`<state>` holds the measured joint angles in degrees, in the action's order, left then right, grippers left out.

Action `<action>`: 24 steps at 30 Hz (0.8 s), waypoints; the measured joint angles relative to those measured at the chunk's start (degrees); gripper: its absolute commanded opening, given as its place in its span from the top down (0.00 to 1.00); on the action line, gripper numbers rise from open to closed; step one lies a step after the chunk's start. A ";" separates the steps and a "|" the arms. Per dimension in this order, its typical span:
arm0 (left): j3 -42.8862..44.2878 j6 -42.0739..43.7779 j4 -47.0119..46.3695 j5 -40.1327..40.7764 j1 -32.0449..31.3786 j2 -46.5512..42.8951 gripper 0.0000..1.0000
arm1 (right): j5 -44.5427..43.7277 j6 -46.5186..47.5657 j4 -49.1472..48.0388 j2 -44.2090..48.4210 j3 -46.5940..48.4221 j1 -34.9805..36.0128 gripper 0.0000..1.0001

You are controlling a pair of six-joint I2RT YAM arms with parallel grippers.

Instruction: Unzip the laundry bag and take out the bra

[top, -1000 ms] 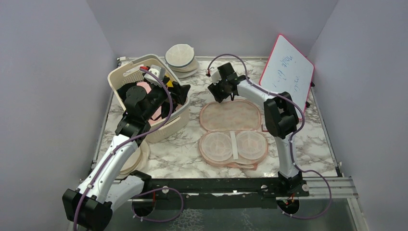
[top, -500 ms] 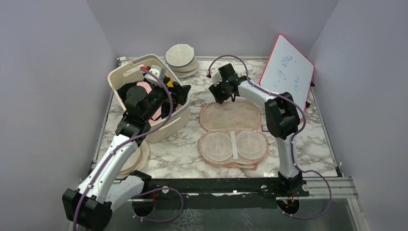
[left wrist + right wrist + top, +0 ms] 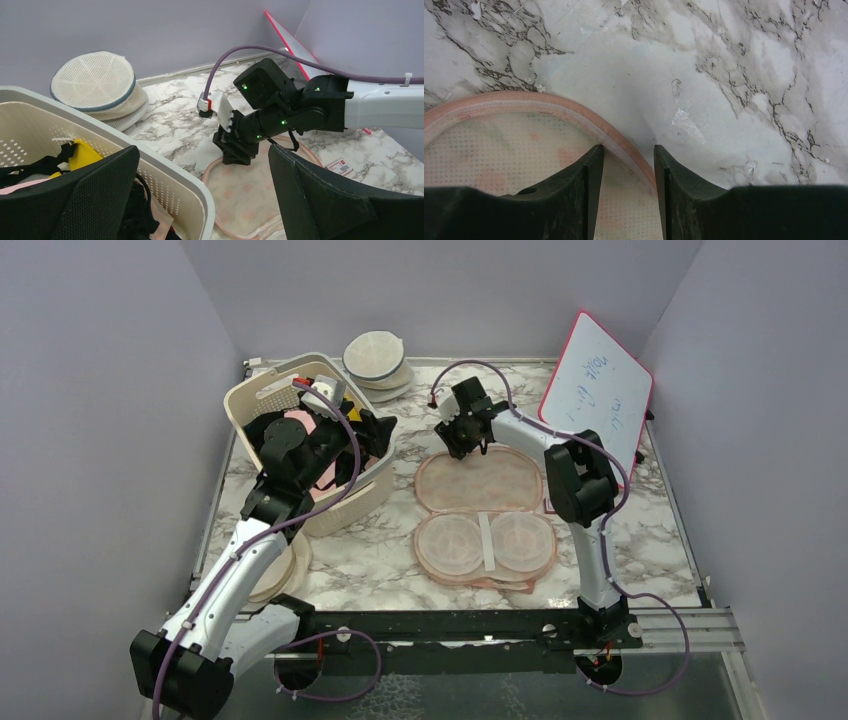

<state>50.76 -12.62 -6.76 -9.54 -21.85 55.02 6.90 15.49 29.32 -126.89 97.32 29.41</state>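
The peach laundry bag [image 3: 480, 480] lies unzipped and spread flat on the marble, mesh lining up, with its near half [image 3: 485, 545] showing two round cups. My right gripper [image 3: 462, 445] is down at the far-left rim of the bag [image 3: 574, 107]. Its jaws [image 3: 626, 150] straddle that rim with a narrow gap, and the left fingertip [image 3: 591, 160] touches the mesh. My left gripper [image 3: 202, 150] hangs wide open and empty over the basket's right edge. Pale pink fabric, the bra [image 3: 297, 423], shows in the basket among black garments.
The cream slotted basket [image 3: 250, 395] stands at the left, its rim [image 3: 165, 165] between my left fingers. White round mesh cases [image 3: 375, 358] are stacked at the back, and another [image 3: 285, 570] lies near the left arm. A red-edged whiteboard [image 3: 598, 390] leans at the right. A small card [image 3: 550, 505] lies beside the bag.
My right gripper has shifted slightly onto the bag's far rim and its jaws have narrowed. The left arm has not moved.
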 measured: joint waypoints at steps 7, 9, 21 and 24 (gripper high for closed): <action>0.00 0.15 0.02 0.02 0.00 0.07 0.02 | 0.11 0.44 -3.08 0.17 -1.86 0.00 0.77; 0.00 0.15 0.02 0.02 0.00 0.07 0.02 | 0.15 0.63 -4.26 0.35 -2.36 0.00 0.82; 0.00 0.15 0.02 0.07 0.00 0.39 0.02 | 0.20 3.02 -4.37 0.39 -1.84 0.13 0.99; 0.00 0.15 0.04 0.07 0.00 0.50 0.02 | 0.20 3.45 -3.21 1.25 -1.81 0.28 0.99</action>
<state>50.76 -12.47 -6.72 -9.47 -21.85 55.53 7.09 18.94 26.11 -125.64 95.50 29.69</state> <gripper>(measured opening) 0.982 0.012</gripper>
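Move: The right fingers are part open around the laundry bag's far-left rim, which lies right under the fingertips, some 1 cm down. The bag's middle is about 14 cm back and 5 cm right of this hand. The basket stands some 24 cm to its left and 1 cm ahead, the mesh hamper about 18 cm ahead and 13 cm left. From the left hand, the rim is roughly 13 cm ahead, 11 cm right and 32 cm below. Creeping forward barely 1 cm and about half as far left, low over the table, the right hand shuts its part-open fingers completely and pinches the bag's rim between the tips. Then, with the fingers shut, it starts up by roughly 1 cm and eases slightly back, having tipped its fingers outward by only some 5 degrees. ##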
